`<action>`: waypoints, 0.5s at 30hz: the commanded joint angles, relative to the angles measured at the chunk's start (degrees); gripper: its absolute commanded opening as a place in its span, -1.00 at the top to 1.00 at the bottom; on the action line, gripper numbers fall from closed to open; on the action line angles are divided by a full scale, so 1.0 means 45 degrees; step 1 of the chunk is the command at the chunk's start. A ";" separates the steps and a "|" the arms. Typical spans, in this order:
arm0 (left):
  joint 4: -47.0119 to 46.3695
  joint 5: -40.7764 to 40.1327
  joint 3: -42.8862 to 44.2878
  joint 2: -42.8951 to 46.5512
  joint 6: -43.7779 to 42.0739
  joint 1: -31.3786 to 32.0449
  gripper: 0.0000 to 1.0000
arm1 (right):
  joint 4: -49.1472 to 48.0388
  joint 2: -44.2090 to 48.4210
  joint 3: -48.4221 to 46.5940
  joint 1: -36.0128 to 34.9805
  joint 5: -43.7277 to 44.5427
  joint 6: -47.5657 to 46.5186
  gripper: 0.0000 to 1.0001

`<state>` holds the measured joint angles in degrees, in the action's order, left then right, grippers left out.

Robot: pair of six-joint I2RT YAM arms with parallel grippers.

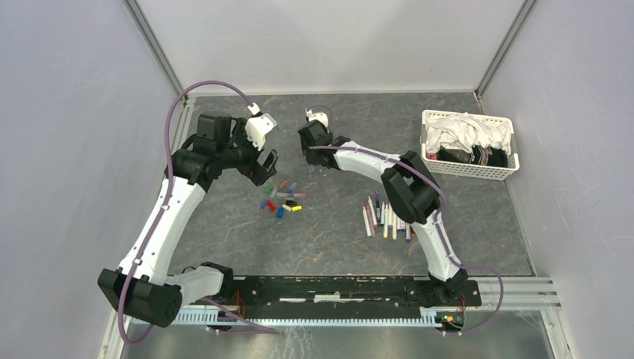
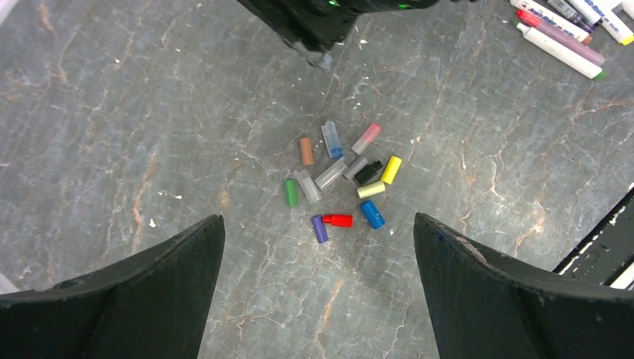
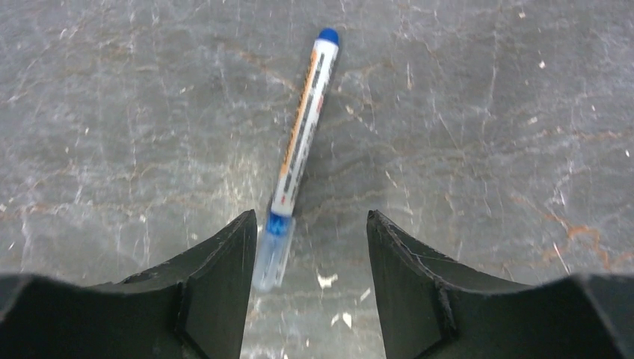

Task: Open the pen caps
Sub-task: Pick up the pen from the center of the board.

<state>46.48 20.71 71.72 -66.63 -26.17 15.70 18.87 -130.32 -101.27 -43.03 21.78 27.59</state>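
Note:
Several loose pen caps in mixed colours lie in a small heap on the grey table; in the top view the caps sit just below my left gripper. My left gripper hangs open above them, holding nothing. My right gripper is open over a white pen with a blue end. This pen's clear blue cap is blurred and sits beside my left finger, with a wide gap to the other finger. A row of pens lies by my right arm.
A white basket with cloths stands at the back right. My right gripper's black body shows at the top of the left wrist view, and some pens lie at its top right. Grey walls enclose the table.

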 commanded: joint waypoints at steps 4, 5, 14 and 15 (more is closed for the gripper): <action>-0.0308 0.0815 -0.0292 0.0228 0.0543 -0.0072 -1.00 | 0.0779 -0.1643 -0.2419 0.0034 0.0906 -0.0399 -0.18; -0.0304 0.0841 -0.0308 0.0287 0.0567 -0.0072 -1.00 | 0.0824 -0.1769 -0.2436 0.0039 0.0902 -0.0371 -0.17; -0.0229 0.0868 -0.0523 0.0626 0.0504 -0.0072 -1.00 | 0.1028 -0.1230 -0.0764 0.0202 0.1298 -0.0580 0.47; -0.0199 0.0906 -0.0538 0.0642 0.0504 -0.0072 -1.00 | 0.0976 -0.0991 -0.0423 0.0248 0.1377 -0.0604 0.56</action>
<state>46.59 22.96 69.54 -65.17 -25.96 15.70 18.70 -137.27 -108.64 -42.96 23.35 26.46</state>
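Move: The last pen, lying with its cap end toward the bases, has its middle about 3 cm ahead of the right hand, 1 cm to its left and 2 cm below. The loose caps are centred some 13 cm back and 10 cm left of this hand; the row of uncapped pens is roughly 19 cm back and 23 cm right. From the left hand, held high, the pen lies about 17 cm ahead, 12 cm right and 23 cm below. The right fingers come to straddle and pinch the pen's white barrel just beyond the cap, closing from a bit over half open to under a third. First the hand slides forward and somewhat left, sinking too, about 3 cm in all; then it stays low over the board while the fingers shut, the wrist hardly turning. ##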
